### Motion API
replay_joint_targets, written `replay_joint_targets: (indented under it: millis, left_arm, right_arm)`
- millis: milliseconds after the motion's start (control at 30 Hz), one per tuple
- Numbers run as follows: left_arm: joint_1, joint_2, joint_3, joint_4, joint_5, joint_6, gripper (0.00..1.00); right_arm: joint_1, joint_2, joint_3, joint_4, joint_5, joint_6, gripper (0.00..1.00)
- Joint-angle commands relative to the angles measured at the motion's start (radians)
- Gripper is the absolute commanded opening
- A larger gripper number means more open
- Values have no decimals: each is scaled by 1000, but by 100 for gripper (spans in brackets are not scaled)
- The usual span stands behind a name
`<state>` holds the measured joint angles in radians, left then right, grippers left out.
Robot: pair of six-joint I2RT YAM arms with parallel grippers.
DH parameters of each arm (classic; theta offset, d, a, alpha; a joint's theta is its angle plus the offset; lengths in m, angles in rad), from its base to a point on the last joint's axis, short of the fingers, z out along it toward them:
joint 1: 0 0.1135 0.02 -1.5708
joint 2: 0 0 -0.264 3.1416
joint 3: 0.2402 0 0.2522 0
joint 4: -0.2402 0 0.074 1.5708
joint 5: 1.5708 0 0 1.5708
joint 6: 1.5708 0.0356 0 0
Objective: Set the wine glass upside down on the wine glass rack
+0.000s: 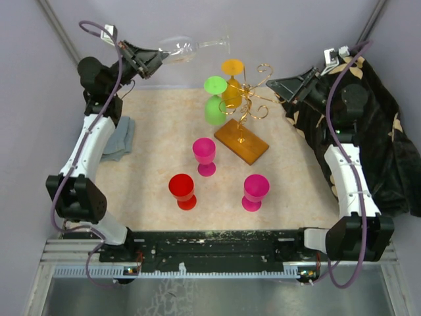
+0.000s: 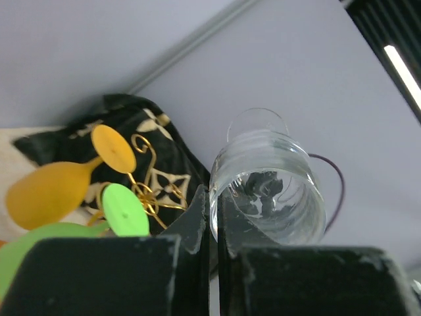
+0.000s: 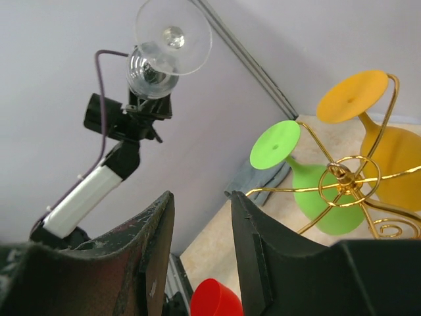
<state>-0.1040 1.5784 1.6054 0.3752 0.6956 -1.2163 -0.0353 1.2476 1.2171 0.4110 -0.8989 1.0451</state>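
Observation:
The clear wine glass (image 1: 181, 49) is held high at the back left, lying sideways with its foot toward the right. My left gripper (image 1: 148, 60) is shut on its rim; in the left wrist view the glass wall (image 2: 270, 178) is pinched between the fingers (image 2: 197, 217). The wine glass rack (image 1: 248, 99), gold wire on an amber base, stands mid-table with a green glass (image 1: 215, 99) and an orange glass (image 1: 231, 82) hanging upside down. My right gripper (image 1: 279, 84) hovers just right of the rack, open and empty (image 3: 200, 201). The right wrist view also shows the clear glass (image 3: 164, 46) and the rack (image 3: 345, 178).
Two magenta glasses (image 1: 204, 155) (image 1: 255, 191) and a red glass (image 1: 183, 191) stand upright in front of the rack. A grey cloth (image 1: 120, 138) lies at the left edge. A black patterned cloth (image 1: 381, 131) drapes the right side.

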Motion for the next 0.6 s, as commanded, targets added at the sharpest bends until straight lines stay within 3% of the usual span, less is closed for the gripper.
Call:
replay_joint_targets:
  millis: [0, 133, 267, 567]
  left_arm:
    - [2, 79, -39, 528, 188, -418, 0]
    - [-1, 186, -35, 876, 212, -688, 0]
    - [-14, 250, -7, 1095, 212, -853, 0]
    - [-83, 319, 42, 1317, 176, -1012, 0]
  right_arm:
    - [2, 45, 27, 217, -67, 114, 41]
    - [9, 115, 43, 454, -99, 324, 41]
    - [45, 205, 112, 689, -113, 542, 41]
    - [162, 395, 259, 1112, -10, 957, 41]
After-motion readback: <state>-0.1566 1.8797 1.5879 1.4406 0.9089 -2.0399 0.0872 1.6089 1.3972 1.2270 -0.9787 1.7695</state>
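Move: My left hand already holds the clear wine glass by its bowl rim, foot outward. From that hand the rack top is about 6 cm ahead, 21 cm right and 17 cm below, with the hung green glass 8 cm ahead, 12 cm right, 27 cm below, and the hung yellow glass 14 cm ahead, 17 cm right, 27 cm below. From my empty right hand the glass foot is about 16 cm ahead, 12 cm left, 10 cm higher; the rack top is 14 cm ahead, 5 cm left, 12 cm below. I swing the held glass's foot round towards my right hand: my left wrist turns some 35 degrees clockwise while the hand drifts about 3 cm right, then draws back about 5 cm, fingers keeping their grip. I bring my right hand in to meet it, left and up about 5 cm each, turning roughly 25 degrees counter-clockwise, fingers staying part-open and touching nothing yet. ##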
